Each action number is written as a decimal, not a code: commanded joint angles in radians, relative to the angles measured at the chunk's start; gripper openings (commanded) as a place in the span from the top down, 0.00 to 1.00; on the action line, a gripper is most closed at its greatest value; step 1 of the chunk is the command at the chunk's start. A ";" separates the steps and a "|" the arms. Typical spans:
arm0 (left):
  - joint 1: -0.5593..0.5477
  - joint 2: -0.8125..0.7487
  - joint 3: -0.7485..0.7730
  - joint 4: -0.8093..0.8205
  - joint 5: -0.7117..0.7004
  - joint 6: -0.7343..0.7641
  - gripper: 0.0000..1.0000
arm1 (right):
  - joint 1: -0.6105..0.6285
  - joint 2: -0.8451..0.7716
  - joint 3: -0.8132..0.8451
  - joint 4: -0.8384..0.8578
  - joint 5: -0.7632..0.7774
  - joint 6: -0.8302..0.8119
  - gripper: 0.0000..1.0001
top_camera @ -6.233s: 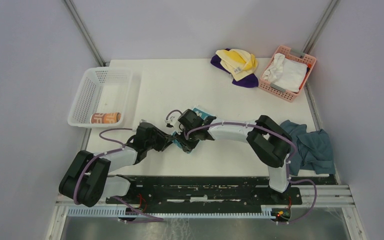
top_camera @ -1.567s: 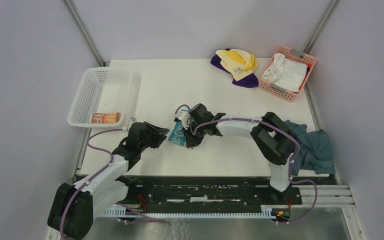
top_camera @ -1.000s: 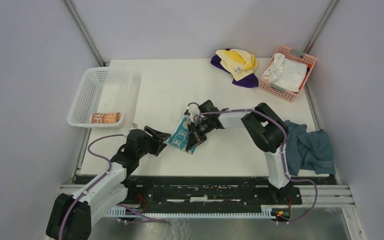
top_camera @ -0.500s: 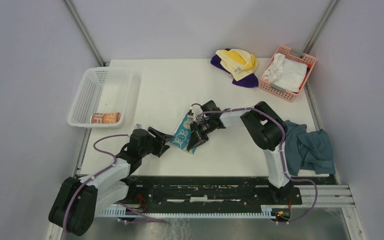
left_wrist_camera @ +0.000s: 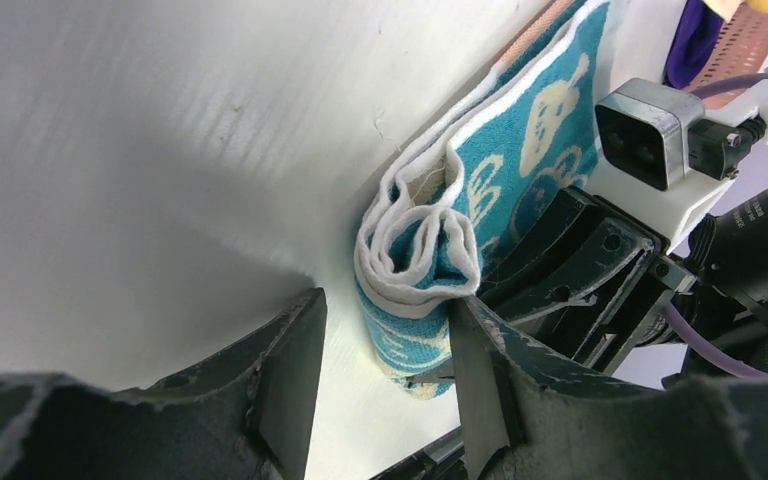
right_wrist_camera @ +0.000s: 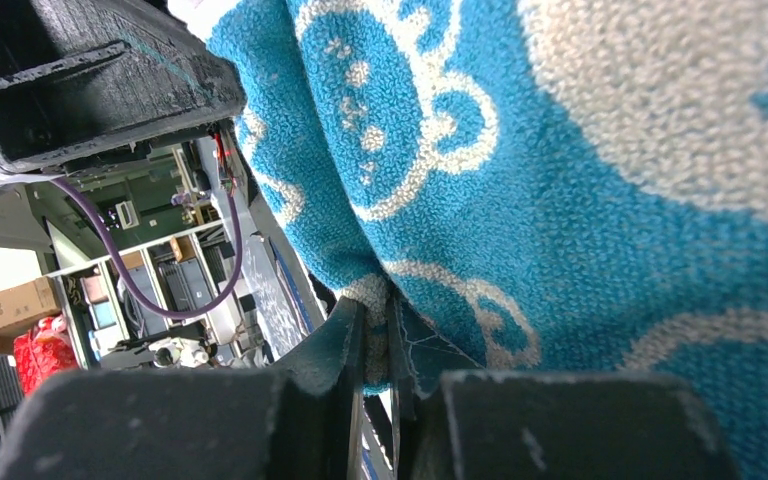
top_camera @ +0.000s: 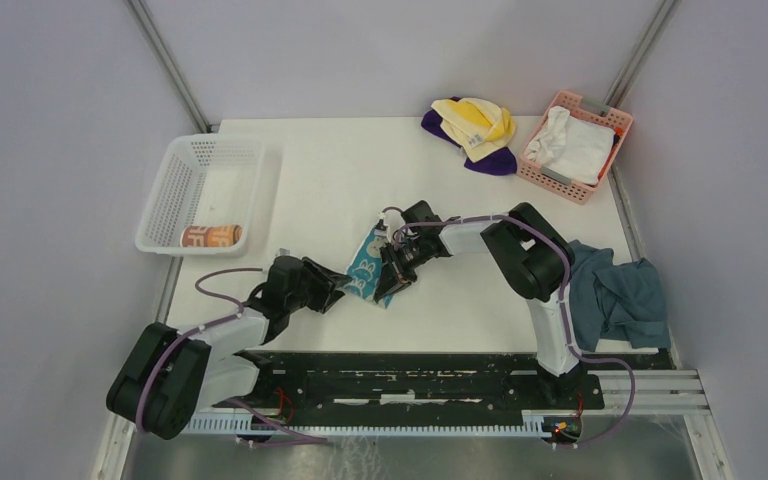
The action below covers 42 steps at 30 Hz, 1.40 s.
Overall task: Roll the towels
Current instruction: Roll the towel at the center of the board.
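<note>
A teal towel (top_camera: 368,268) with white rabbit faces lies partly rolled at the table's middle. In the left wrist view its rolled end (left_wrist_camera: 418,262) sits between the fingers of my left gripper (left_wrist_camera: 385,305). That gripper is open: the right finger (left_wrist_camera: 480,390) touches the roll and a gap remains at the left finger (left_wrist_camera: 285,385). My right gripper (right_wrist_camera: 375,340) is shut on a patterned teal fold of the towel from the other side. From above, the left gripper (top_camera: 335,285) and right gripper (top_camera: 392,272) flank the towel. A yellow towel (top_camera: 475,122) lies on a purple towel (top_camera: 492,162) at the back.
A white basket (top_camera: 175,190) at the left holds a rolled peach-orange towel (top_camera: 210,236). A pink basket (top_camera: 600,115) with a white cloth (top_camera: 572,145) stands at the back right. A blue-grey cloth (top_camera: 620,295) lies crumpled at the right edge.
My left arm has swung in toward the teal towel and its jaws have widened around the rolled end. The right gripper has kept its hold after turning the towel.
</note>
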 commanded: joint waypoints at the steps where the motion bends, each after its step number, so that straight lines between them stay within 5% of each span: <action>1: -0.014 0.041 0.037 0.038 -0.034 0.022 0.44 | -0.001 0.014 0.009 -0.045 0.095 -0.053 0.93; 13: -0.033 0.122 0.052 0.017 -0.086 0.048 0.49 | 0.009 -0.022 0.014 -0.100 0.134 -0.117 0.90; 24: -0.035 0.160 0.095 -0.091 -0.107 0.077 0.67 | 0.048 -0.251 -0.016 -0.158 0.283 -0.265 0.65; 34: -0.036 0.159 0.151 -0.163 -0.096 0.116 0.68 | 0.207 -0.462 -0.026 -0.213 0.676 -0.450 0.53; 42: -0.036 0.139 0.175 -0.201 -0.090 0.127 0.68 | 0.358 -0.457 -0.037 -0.170 0.905 -0.554 0.52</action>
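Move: The rolled edge's left end lies just off the left fingertips, about 2 cm ahead, 2 cm to the right and 1 cm lower. The towel's flat part spreads beyond the roll, its middle some 5 cm ahead and 5 cm right of the left hand; the white basket is about 18 cm ahead and 27 cm left. The right hand still pinches the roll's other end; from it the left end is about 6 cm left and 2 cm ahead. The roll's left end is taken between the left fingers, which slip about 1.5 cm forward over it, ease down and right by about 1 cm and close into a pinch. As they close, the right fingers open and let go of the near right end, and the right hand lifts some 7.5 cm, its wrist swinging about 55 degrees so the fingers no longer point back but slightly forward, down and left. ##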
